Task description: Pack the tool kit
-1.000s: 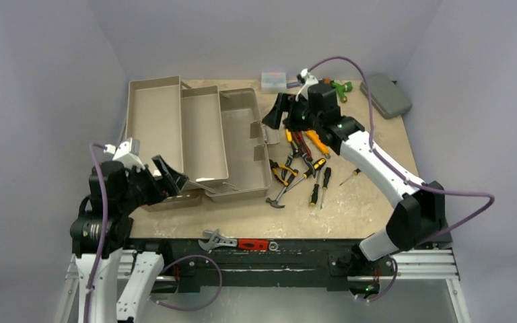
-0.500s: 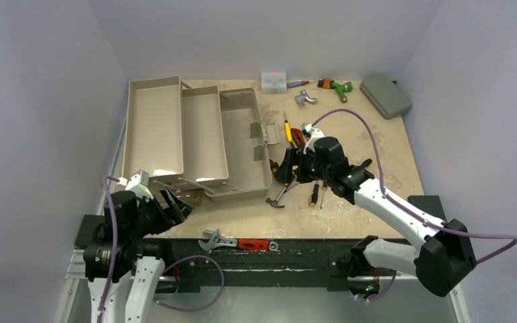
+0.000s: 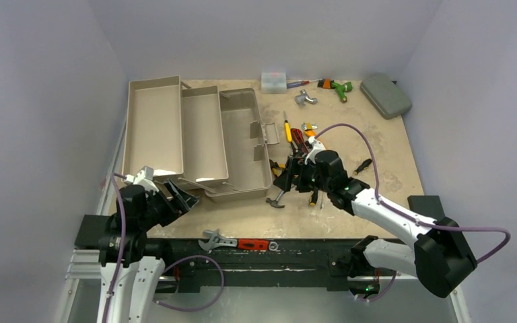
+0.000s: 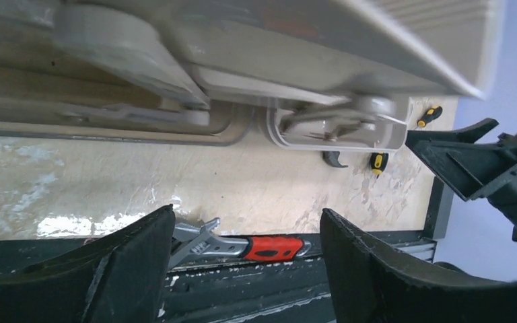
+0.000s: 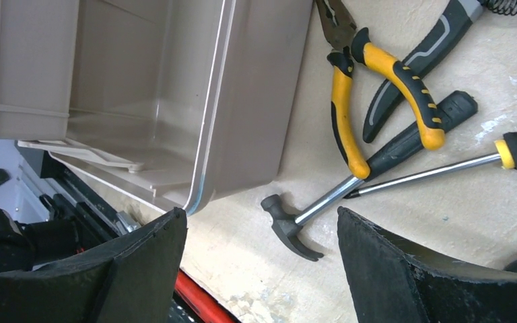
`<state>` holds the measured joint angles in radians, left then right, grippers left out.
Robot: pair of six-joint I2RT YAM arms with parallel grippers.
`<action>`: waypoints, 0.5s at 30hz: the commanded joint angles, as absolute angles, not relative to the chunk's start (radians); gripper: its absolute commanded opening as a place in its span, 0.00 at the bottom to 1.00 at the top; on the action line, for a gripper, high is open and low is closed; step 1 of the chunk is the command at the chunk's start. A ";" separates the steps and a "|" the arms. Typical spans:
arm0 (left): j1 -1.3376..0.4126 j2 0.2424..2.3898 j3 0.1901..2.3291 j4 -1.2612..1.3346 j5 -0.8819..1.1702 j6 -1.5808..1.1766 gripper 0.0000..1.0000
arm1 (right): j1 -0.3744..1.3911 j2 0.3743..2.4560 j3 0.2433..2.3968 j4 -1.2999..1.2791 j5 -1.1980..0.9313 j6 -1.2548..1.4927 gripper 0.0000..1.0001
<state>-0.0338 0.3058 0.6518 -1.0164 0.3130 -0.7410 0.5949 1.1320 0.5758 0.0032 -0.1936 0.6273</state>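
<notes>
The beige toolbox lies open at the table's left, its trays folded out to the left. Loose tools lie to its right: a black-headed hammer, yellow-handled pliers and a screwdriver. My right gripper hangs open just above the hammer, beside the toolbox's near right corner. My left gripper is open at the toolbox's near left corner. Between its fingers a red-handled wrench shows below, on the black rail in front of the table.
At the back stand a small clear plastic box, a silver fitting, a green-and-orange tool and a flat grey case. A short screwdriver lies right of my right wrist. The wrench lies beyond the table's front edge.
My right arm has drawn back from the far end of the table to above the hammer. My left arm has sunk and pulled back toward the table's front edge.
</notes>
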 commanded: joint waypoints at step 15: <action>-0.043 0.547 0.413 -0.493 0.267 -0.882 0.75 | 0.600 1.350 0.611 0.328 -0.281 0.733 0.80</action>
<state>-0.0410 0.4358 0.4580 -0.6056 0.2863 -0.8532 0.5945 1.3067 0.5758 0.2237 -0.2382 0.6922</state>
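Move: The open toolbox's upper tray has its near end roughly 4 cm ahead of the left hand, 9 cm left and 5 cm above it. The lid's near end is 6 cm ahead, 6 cm left and 10 cm below. From the right hand, the case's near right corner lies some 5 cm left, 2 cm back, about level. The hammer head is 3 cm left, straight below by 9 cm, with the yellow pliers 12 cm ahead, 2 cm left, equally low. Drive the open left gripper forward about 6 cm, dipping some 2 cm at the start, to shove the toolbox's near end away from the base, the top of the gripper close up against the upper tray's near end. Meanwhile ease the open right gripper about 3 cm left and forward, sinking slightly, in to the case's near right corner. ##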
